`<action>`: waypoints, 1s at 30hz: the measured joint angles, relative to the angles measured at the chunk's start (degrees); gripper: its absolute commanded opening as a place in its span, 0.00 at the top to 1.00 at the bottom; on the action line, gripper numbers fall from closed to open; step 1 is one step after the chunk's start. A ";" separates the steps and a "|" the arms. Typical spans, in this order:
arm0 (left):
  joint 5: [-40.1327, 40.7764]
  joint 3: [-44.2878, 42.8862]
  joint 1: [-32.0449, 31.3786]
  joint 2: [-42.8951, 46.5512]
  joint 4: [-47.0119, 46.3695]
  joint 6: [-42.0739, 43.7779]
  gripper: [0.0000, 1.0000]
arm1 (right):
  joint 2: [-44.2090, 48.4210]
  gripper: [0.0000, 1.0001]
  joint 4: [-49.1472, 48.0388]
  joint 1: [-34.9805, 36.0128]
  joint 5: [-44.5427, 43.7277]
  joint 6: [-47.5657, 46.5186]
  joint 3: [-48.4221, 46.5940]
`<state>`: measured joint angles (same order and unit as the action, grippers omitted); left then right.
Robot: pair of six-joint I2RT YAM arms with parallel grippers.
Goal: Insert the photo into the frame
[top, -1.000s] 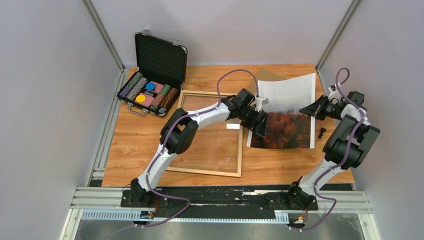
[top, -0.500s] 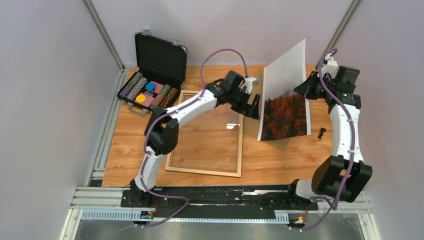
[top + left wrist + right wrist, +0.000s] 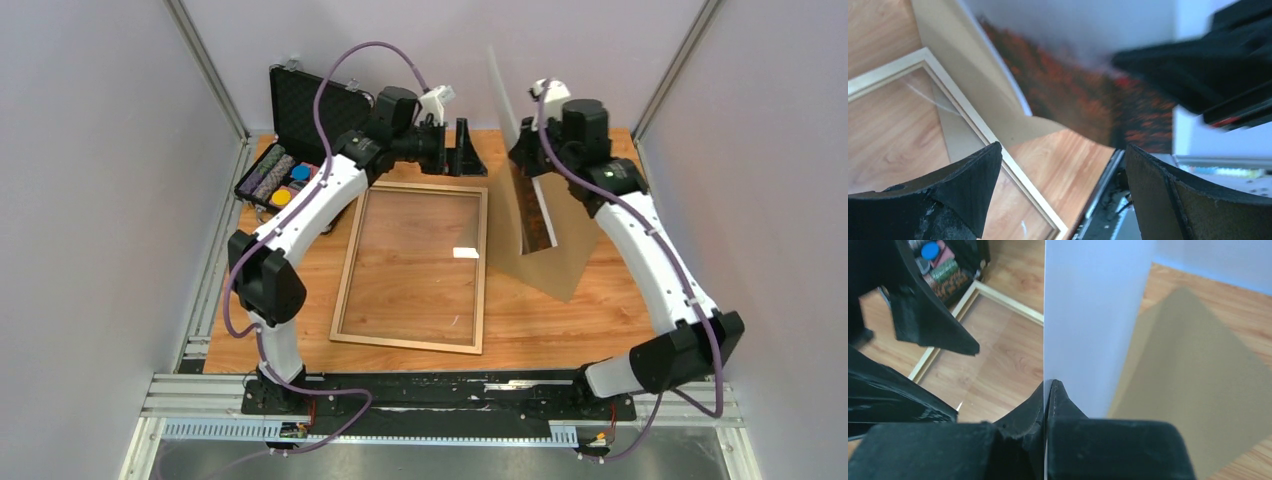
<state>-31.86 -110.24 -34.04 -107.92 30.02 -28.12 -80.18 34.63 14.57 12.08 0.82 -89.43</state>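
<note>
My right gripper is shut on the photo and holds it upright and edge-on above the right side of the table. In the right wrist view the fingertips pinch the sheet's edge, and the plain white back of the photo faces the camera. Its autumn-tree side faces my left gripper, which hangs open and empty high over the frame's far end, apart from the photo. The light wooden frame lies flat at the table's middle with a clear pane inside; its moulding shows in both wrist views.
A brown backing board lies on the table under and right of the raised photo. An open black case with coloured chips stands at the back left, close behind the left arm. Grey walls enclose the table.
The right arm has lifted the photo higher and turned it from tilted to upright and edge-on. The left gripper has risen and drawn back-left, away from the photo's edge.
</note>
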 measured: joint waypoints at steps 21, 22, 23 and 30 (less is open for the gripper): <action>-3.78 30.84 19.15 9.20 -12.07 -25.90 0.00 | -26.82 1.00 0.61 20.52 -8.66 4.74 -2.19; -3.76 31.30 19.15 9.22 -12.72 -26.27 0.00 | -27.78 1.00 0.74 21.09 -8.66 5.03 -2.95; -3.74 31.61 19.15 9.22 -13.11 -26.75 0.00 | -28.76 1.00 0.79 21.77 -8.68 5.27 -3.69; -3.89 33.05 19.19 7.32 -16.96 -29.86 0.00 | -31.74 1.00 2.08 23.02 -8.76 6.69 -5.84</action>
<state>-35.75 -77.19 -14.85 -100.60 13.06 -57.98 -111.92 36.71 37.58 3.31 7.51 -95.26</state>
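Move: Pinched in the right hand, the photo hangs with its middle some 14 cm straight below that hand. The frame's middle lies about 22 cm left, 8 back and 32 down from the right hand, and the brown board about 14 cm right, 3 ahead and 32 down. From the left hand, the photo's middle is roughly 10 cm right, 1 ahead and 12 down; the frame's middle is 10 left, 5 back and 29 down. Swinging the photo left and down over the frame, the right hand keeps its pinch on the edge, travels about 17 cm left and 21 down, and tips its fingers downward. The open left hand clears ahead of it, some 13 cm left, then also down about 10 and slightly forward, turning counter-clockwise and pitching down about 30 degrees, to wait near the photo's far corner. ##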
